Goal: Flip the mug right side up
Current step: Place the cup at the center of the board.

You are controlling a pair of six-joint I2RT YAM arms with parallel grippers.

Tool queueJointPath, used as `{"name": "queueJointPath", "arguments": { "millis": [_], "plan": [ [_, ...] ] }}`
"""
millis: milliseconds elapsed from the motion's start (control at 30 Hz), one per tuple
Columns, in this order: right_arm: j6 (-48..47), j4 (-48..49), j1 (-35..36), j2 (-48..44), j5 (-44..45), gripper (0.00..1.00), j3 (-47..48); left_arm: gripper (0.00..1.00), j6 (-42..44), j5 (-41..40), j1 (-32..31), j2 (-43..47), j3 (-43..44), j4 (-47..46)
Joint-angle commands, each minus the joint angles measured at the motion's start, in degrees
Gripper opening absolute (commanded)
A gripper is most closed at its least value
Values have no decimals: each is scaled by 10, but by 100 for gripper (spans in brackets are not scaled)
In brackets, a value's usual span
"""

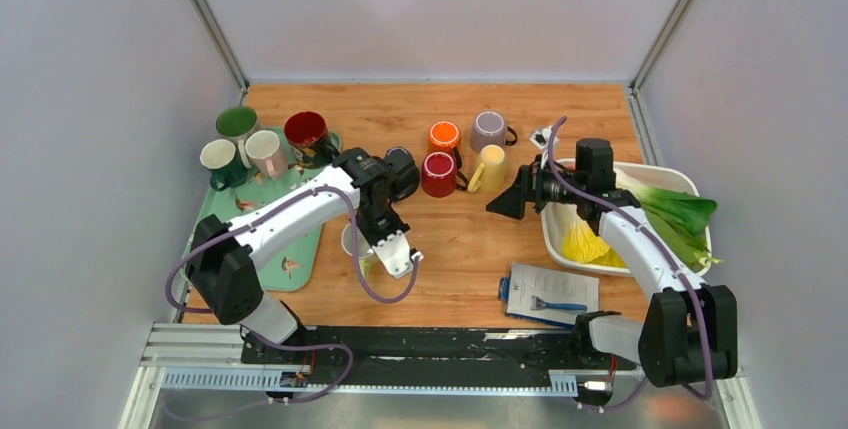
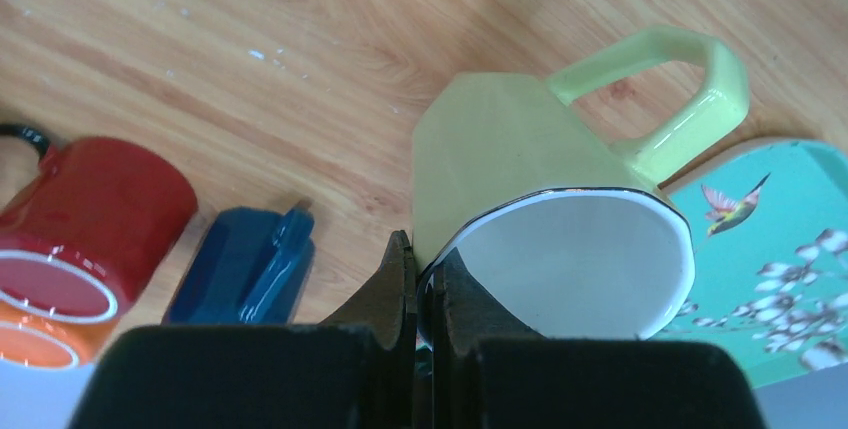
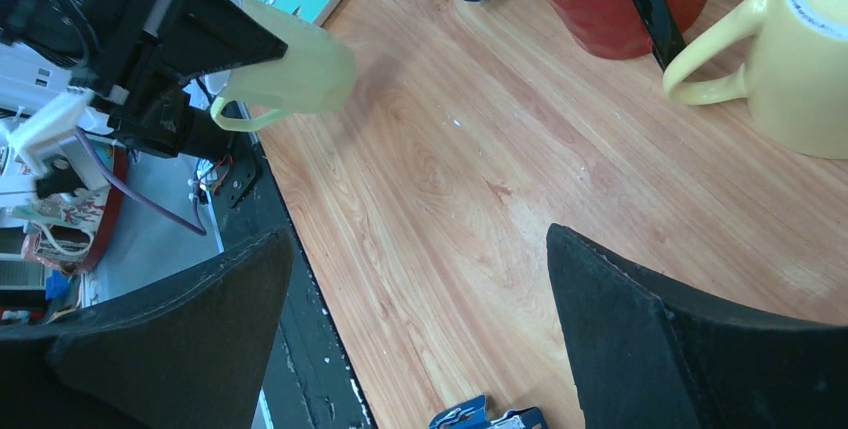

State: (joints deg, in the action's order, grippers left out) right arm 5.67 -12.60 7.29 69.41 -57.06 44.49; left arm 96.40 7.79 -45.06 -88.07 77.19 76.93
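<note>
A pale green mug (image 2: 500, 139) with a white inside hangs tilted just above the table, at the tray's right edge, its mouth facing the left wrist camera and its handle (image 2: 690, 89) up and to the right. My left gripper (image 2: 421, 261) is shut on its rim, one finger inside and one outside. From above, the mug (image 1: 352, 245) shows under the left gripper (image 1: 378, 241). The right wrist view shows the same mug (image 3: 300, 69) off the wood. My right gripper (image 1: 507, 205) hovers open mid-table with nothing between its fingers (image 3: 418, 234).
Red (image 1: 438, 173), orange (image 1: 444, 136), grey (image 1: 489, 130), yellow (image 1: 490, 168) and dark blue (image 1: 402, 164) mugs stand behind mid-table. A teal tray (image 1: 300, 249) at the left holds several mugs. A white basin (image 1: 553, 234) with greens is at the right, and a paper sheet (image 1: 555, 289) lies in front.
</note>
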Motion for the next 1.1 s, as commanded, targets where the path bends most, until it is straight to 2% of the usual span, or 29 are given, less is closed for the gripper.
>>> {"name": "queueJointPath", "arguments": {
  "millis": [0,133,200,433,533,667,767,867,933,1000,1033,1067],
  "plan": [
    [-3,11,-11,-28,-4,100,-6,0,119,-37,-10,-9,-22,16],
    [4,11,-22,-42,-4,100,-19,2,146,-52,-22,-23,-31,8],
    [7,11,-26,-50,-4,100,-28,9,144,-52,-26,-31,-31,-3],
    [16,11,-35,-65,-4,100,-41,20,142,-69,-37,-58,-46,-30],
    [18,11,-39,-65,-3,100,-40,31,136,-72,-39,-58,-48,-50],
    [21,11,-45,-71,-6,100,-41,40,83,-70,-39,-25,-44,-98],
    [24,10,-52,-79,-9,100,-49,47,9,-57,-39,27,-45,-147],
    [28,11,-55,-84,-8,100,-59,53,-61,-28,-39,106,-44,-154],
    [31,11,-57,-82,-7,100,-62,61,-144,-2,-39,150,-46,-155],
    [32,11,-57,-78,-7,100,-61,65,-312,7,-39,181,-49,-161],
    [32,10,-57,-74,-6,100,-58,66,-365,-8,-39,188,-50,-179],
    [33,11,-57,-70,-5,100,-55,67,-500,-47,-40,197,-50,-203]
  ]
}}
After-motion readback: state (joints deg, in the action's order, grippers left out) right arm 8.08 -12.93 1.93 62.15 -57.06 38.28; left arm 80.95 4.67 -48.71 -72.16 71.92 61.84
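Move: My left hand, fingers pointing down, already grips the light green mug by its rim, opening up. Its place on the bare board is about 2 cm back, 3 cm to my left and 13 cm below. The blue mug stands some 14 cm ahead and 5 cm right, the red mug 14 cm ahead and 14 cm right. The green tray's middle is about 7 cm ahead and 26 cm left. From my right hand that place is roughly 8 cm back and 30 cm left. I lower the light green mug about 4 cm onto the board with my left hand, turning it some 15 degrees clockwise, and spread my fingers to let go of the rim. I ease forward and right a couple of centimetres, then climb quickly about 10 cm clear, turning back counter-clockwise as the fingertips swing forward and right. My right hand, open and empty, drifts about 2.5 cm right. ##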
